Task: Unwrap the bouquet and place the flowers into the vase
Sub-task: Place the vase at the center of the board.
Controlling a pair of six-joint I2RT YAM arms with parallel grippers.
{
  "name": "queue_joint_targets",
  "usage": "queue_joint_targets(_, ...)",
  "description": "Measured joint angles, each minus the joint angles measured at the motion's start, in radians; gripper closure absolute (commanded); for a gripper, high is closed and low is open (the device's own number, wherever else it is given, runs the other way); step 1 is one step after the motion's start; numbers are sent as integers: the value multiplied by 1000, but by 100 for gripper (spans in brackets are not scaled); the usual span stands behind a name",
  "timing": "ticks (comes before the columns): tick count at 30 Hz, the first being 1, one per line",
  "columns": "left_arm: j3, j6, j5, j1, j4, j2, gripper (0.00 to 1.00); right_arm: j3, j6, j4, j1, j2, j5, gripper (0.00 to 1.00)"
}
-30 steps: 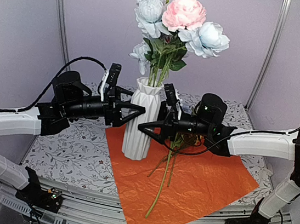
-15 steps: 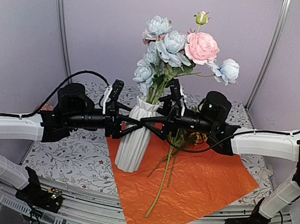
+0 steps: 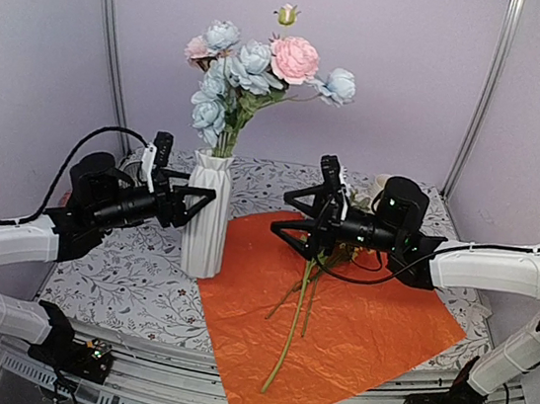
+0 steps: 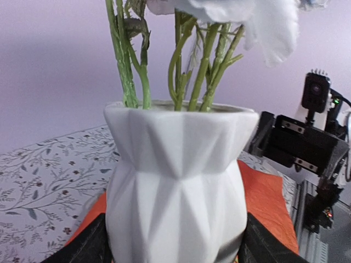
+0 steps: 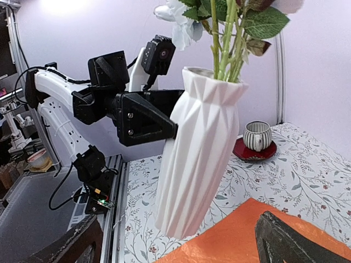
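The white ribbed vase (image 3: 205,223) is held in the air near the left edge of the spread orange paper (image 3: 363,329). Pink and pale blue flowers (image 3: 254,60) rise from its mouth, their green stems (image 4: 181,60) showing in the left wrist view. My left gripper (image 3: 190,202) is shut on the vase (image 4: 175,181), one finger (image 4: 82,246) on each side of its body. My right gripper (image 3: 292,220) hangs open over the paper, to the right of the vase (image 5: 200,153), holding nothing. A few loose green stems (image 3: 290,334) lie on the paper.
A striped grey cup on a red saucer (image 5: 256,137) sits on the floral tablecloth (image 3: 120,282) beyond the vase. A cream mug (image 3: 380,185) shows behind the right arm. Walls enclose the table's back and sides.
The left gripper has carried the vase with its flowers to the left, from the middle of the paper to its edge. The right gripper has drawn back to the right, away from the vase.
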Motion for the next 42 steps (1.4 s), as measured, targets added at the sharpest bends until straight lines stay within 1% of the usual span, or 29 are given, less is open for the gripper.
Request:
queue_joint_targets(7,-81,74,-148,85,137,0,47,-70,-42,-24,-37,-53,40,1)
queue_joint_targets(10,-109,121,-211,110,229,46,46,-101,-69,-33,-51,-87,54,1)
queue_joint_targets(15,-116,197,-260,161,365,158,46,-137,-111,-41,-78,-130,71,1)
queue_joint_targets(23,-98,242,-255,251,534,309,46,-237,-207,-14,-91,-183,150,1)
queue_joint_targets(29,-59,241,-232,301,670,445,46,-350,-244,113,-92,-206,210,1)
queue_joint_targets(36,-37,228,-207,315,861,620,47,-390,-256,227,-93,-187,225,1)
queue_joint_targets(42,-35,227,-191,315,953,732,47,-426,-257,288,-93,-178,227,1)
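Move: The vase of flowers is already gripped by its neck in the left hand; the clear table spot it is bound for lies about 15 cm ahead, 11 cm left and some 27 cm below. The orange paper's left corner is about 13 cm ahead and 8 cm left, and the cup on its saucer some 24 cm ahead, 25 cm left. From the open right hand that spot lies roughly 18 cm ahead and 28 cm left; loose flowers lie 13 cm ahead, 9 cm right and 28 cm below. Keeping its grip on the vase's neck, the left hand carries it forward and left, some 15 cm out and 11 cm across, swinging about 30 degrees counter-clockwise; the sideways travel dies out and it sinks ever faster towards the table beside the paper's left corner, about 8 cm in all. The empty right hand, still wide open, withdraws some 9 cm to the right and 5 cm down, away from the vase. ##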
